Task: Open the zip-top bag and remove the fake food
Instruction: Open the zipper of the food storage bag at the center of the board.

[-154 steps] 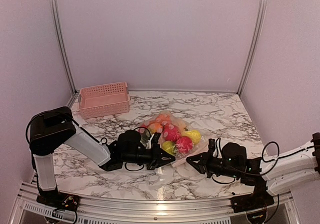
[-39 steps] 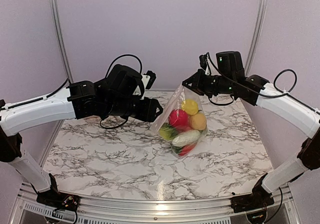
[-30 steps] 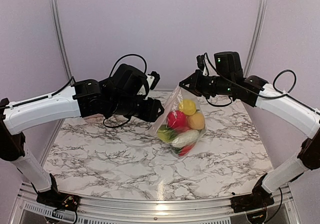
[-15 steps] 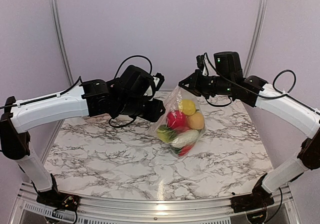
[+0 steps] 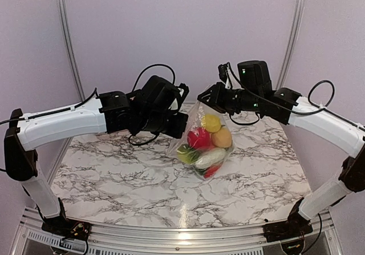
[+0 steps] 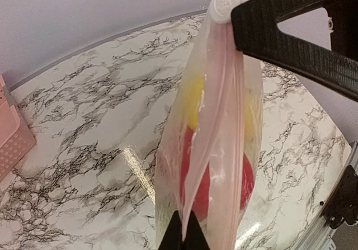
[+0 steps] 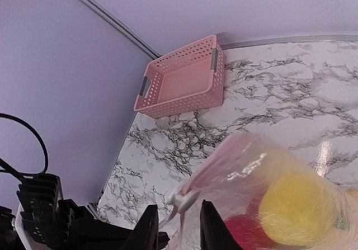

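Observation:
The zip-top bag [image 5: 206,144] hangs in the air above the marble table, and the fake food shows through it: a yellow piece [image 5: 212,122], a red one [image 5: 198,138], an orange one [image 5: 222,137], and green and cream pieces lower down. My left gripper [image 6: 183,234] is shut on the pink zip strip [image 6: 215,121] at the bag's left edge. The right gripper [image 7: 178,205] sits at the bag's top corner. Its jaws stand slightly apart on either side of the white zip slider [image 7: 182,197]. In the top view the left gripper [image 5: 181,124] and right gripper [image 5: 201,98] flank the bag.
A pink slatted basket [image 7: 182,79] stands at the table's back left corner; the left arm hides it in the top view. The marble table [image 5: 125,175] spreads below the bag. Purple walls close in the back and both sides.
My left gripper has reached the bag's left edge and shut on the zip strip. The right gripper's jaws have parted a little, and it has shifted slightly left.

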You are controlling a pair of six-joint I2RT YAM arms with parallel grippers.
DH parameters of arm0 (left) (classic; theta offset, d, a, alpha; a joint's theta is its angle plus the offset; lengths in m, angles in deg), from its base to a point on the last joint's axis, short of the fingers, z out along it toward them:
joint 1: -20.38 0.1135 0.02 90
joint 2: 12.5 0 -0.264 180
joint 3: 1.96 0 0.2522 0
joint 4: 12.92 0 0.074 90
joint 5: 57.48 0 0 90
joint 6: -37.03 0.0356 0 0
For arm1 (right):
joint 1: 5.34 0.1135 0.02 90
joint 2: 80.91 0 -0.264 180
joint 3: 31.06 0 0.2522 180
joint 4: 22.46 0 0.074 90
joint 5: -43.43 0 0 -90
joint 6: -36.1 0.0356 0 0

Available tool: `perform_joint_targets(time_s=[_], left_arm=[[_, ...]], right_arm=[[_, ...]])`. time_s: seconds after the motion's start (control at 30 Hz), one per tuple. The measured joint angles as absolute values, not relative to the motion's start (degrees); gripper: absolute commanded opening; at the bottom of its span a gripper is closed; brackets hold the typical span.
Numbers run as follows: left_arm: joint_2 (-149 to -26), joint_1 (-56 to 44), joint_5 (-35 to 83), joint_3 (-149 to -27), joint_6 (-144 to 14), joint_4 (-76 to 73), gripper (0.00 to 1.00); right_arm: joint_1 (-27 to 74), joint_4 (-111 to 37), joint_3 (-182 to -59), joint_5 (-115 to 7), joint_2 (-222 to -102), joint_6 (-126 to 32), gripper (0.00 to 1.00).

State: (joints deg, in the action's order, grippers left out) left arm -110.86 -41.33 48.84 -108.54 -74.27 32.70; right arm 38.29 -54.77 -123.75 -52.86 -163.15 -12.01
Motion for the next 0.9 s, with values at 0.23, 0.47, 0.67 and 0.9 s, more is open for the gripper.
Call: perform_joint_targets(time_s=[0.23, 0.47, 0.67, 0.9], left_arm=[[-108.85, -41.33, 45.58, -105.52, -78.2, 29.07, 0.0], [-108.07, -41.33, 41.82, -103.93, -81.75, 26.2, 0.0], [-108.07, -41.33, 40.23, -103.91, -83.1, 24.63, 0.0], [-107.45, -41.33, 39.99, -101.63, -84.35, 22.51, 0.0]], right_arm=[[42.53, -56.14, -123.82, -47.87, -162.29, -14.44, 0.46], [47.56, -57.98, -122.73, -40.73, -157.77, -15.0, 0.43], [51.71, -60.49, -122.68, -35.81, -157.97, -15.2, 0.44], [51.91, -64.38, -124.87, -32.03, -162.25, -17.65, 0.43]])
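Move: The left hand already pinches the zip-top bag's rim near one end of the mouth. The free rim beside that pinch lies about 6 cm back, 3 cm to the left and 4 cm below the right hand, whose just-opening fingertips are at the white slider; the yellow ball hangs some 9 cm under it, 1 cm ahead and 4 cm to its right. From the left hand, that free rim is about 2 cm ahead, 2 cm to the right and 1 cm up. The right hand opens its fingers to nearly half, comes free of the slider and draws back about 6 cm, arching up a couple of centimetres and then sinking to finish some 2 cm below where it began, its fingertips dipping as it brings the open gripper to the rim beside the left hand's pinch. Meanwhile the left hand keeps its shut grip on the rim and eases about 2 cm back and 2 cm to the right, its wrist turning some 15 degrees and swinging the fingertips to the right. ##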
